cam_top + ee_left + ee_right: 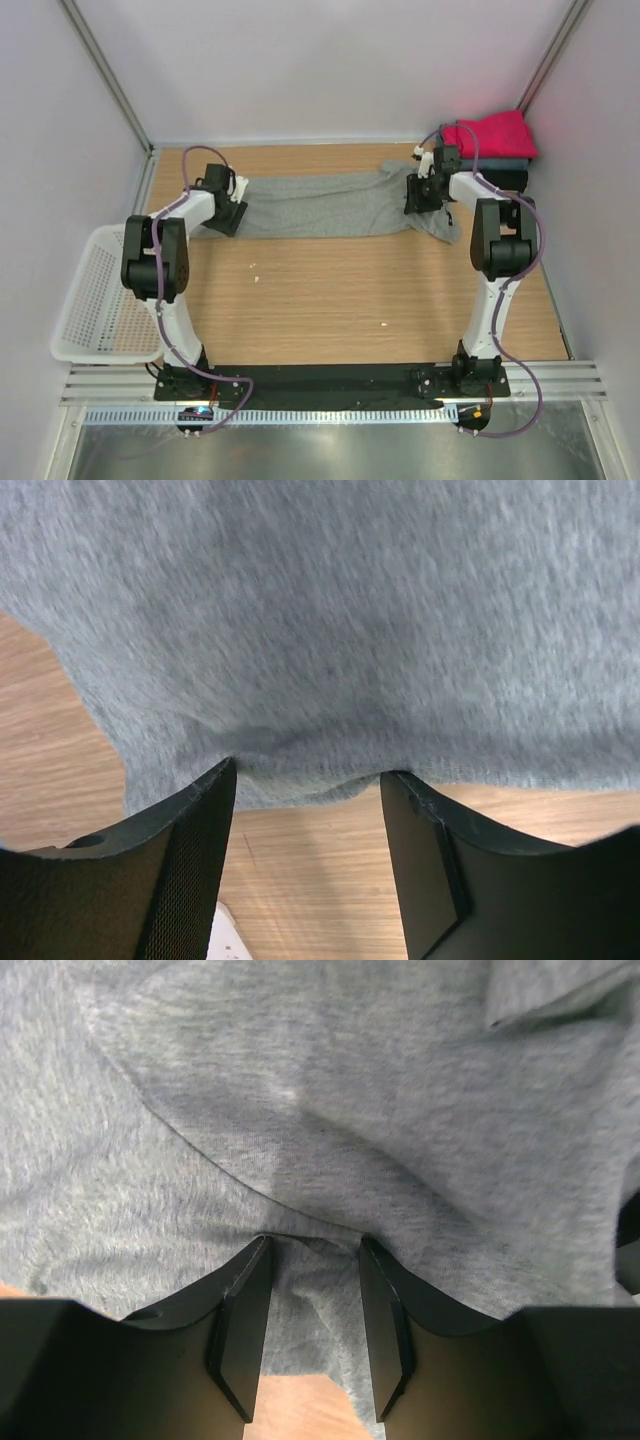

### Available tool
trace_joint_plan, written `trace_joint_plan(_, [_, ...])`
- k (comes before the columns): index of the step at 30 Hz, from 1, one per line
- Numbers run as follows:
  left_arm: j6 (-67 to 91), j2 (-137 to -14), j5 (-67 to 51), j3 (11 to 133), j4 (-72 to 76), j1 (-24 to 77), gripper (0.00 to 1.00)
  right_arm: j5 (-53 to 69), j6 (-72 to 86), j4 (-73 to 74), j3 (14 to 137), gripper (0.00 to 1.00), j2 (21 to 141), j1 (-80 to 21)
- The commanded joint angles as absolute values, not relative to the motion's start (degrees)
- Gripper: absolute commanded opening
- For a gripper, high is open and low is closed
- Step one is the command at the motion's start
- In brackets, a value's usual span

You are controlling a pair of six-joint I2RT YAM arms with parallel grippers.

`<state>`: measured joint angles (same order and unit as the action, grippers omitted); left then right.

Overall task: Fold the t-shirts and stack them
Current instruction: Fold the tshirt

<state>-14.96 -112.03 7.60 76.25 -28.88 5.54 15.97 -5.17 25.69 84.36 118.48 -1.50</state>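
Note:
A heather-grey t-shirt [330, 205] lies stretched in a long band across the far half of the table. At its left end my left gripper [228, 215] is open. In the left wrist view this gripper [308, 772] has its tips touching the shirt's hem [330, 630], with bare wood between the fingers [190, 860]. My right gripper [420, 195] is at the shirt's right end. In the right wrist view it [315, 1243] stands open, tips pushed against a fold of the grey cloth [330, 1110], and loose cloth lies between the jaws. A magenta-red t-shirt [490, 135] tops a slate-blue one [500, 163] and a black one [505, 178] at the back right.
A white mesh basket [95, 295] hangs off the table's left edge beside the left arm. Walls close in the table at the back and on both sides. Bare wood [330, 290] lies between the shirt and the arm bases.

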Motion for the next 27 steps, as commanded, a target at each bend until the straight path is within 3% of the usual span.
trace_joint_plan(1, [-14.5,-110.6,7.5,68.7,-31.6,6.2,0.62,11.3,-7.8,27.5,89.4,0.46,123.1,-1.4])
trace_joint_plan(18, [-13.7,-91.9,5.5,53.5,-35.4,8.3,0.62,6.9,-14.5,38.4,109.9,0.48,134.4,-1.3])
trace_joint_plan(27, [-12.0,-80.3,3.8,58.8,-41.2,10.3,0.63,12.3,-11.7,36.7,100.3,0.49,118.9,-1.3])
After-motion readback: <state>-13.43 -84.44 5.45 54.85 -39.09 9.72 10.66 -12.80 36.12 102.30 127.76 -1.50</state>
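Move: The t-shirt, folded to a long strip running left to right, has its middle about 30 cm right and 8 cm ahead of the left hand, whose open fingers are on the cloth near the close edge. From the right hand, down on the cloth at the collar end, that middle is about 30 cm left and roughly level. The folded stack stands 20 cm ahead and 21 cm right of the right hand; the white basket lies some 37 cm left and 23 cm back of the left hand. The strip's two ends are worked opposite ways: the left hand, fingers staying open, drags its end straight back about 13 cm at table height, then lifts off some 4 cm. Meanwhile the right hand, half open and pressed on the cloth, pushes forward about 7 cm, drifting slightly right and rolling about 10 degrees, then draws back 3 cm, still low over the cloth. ##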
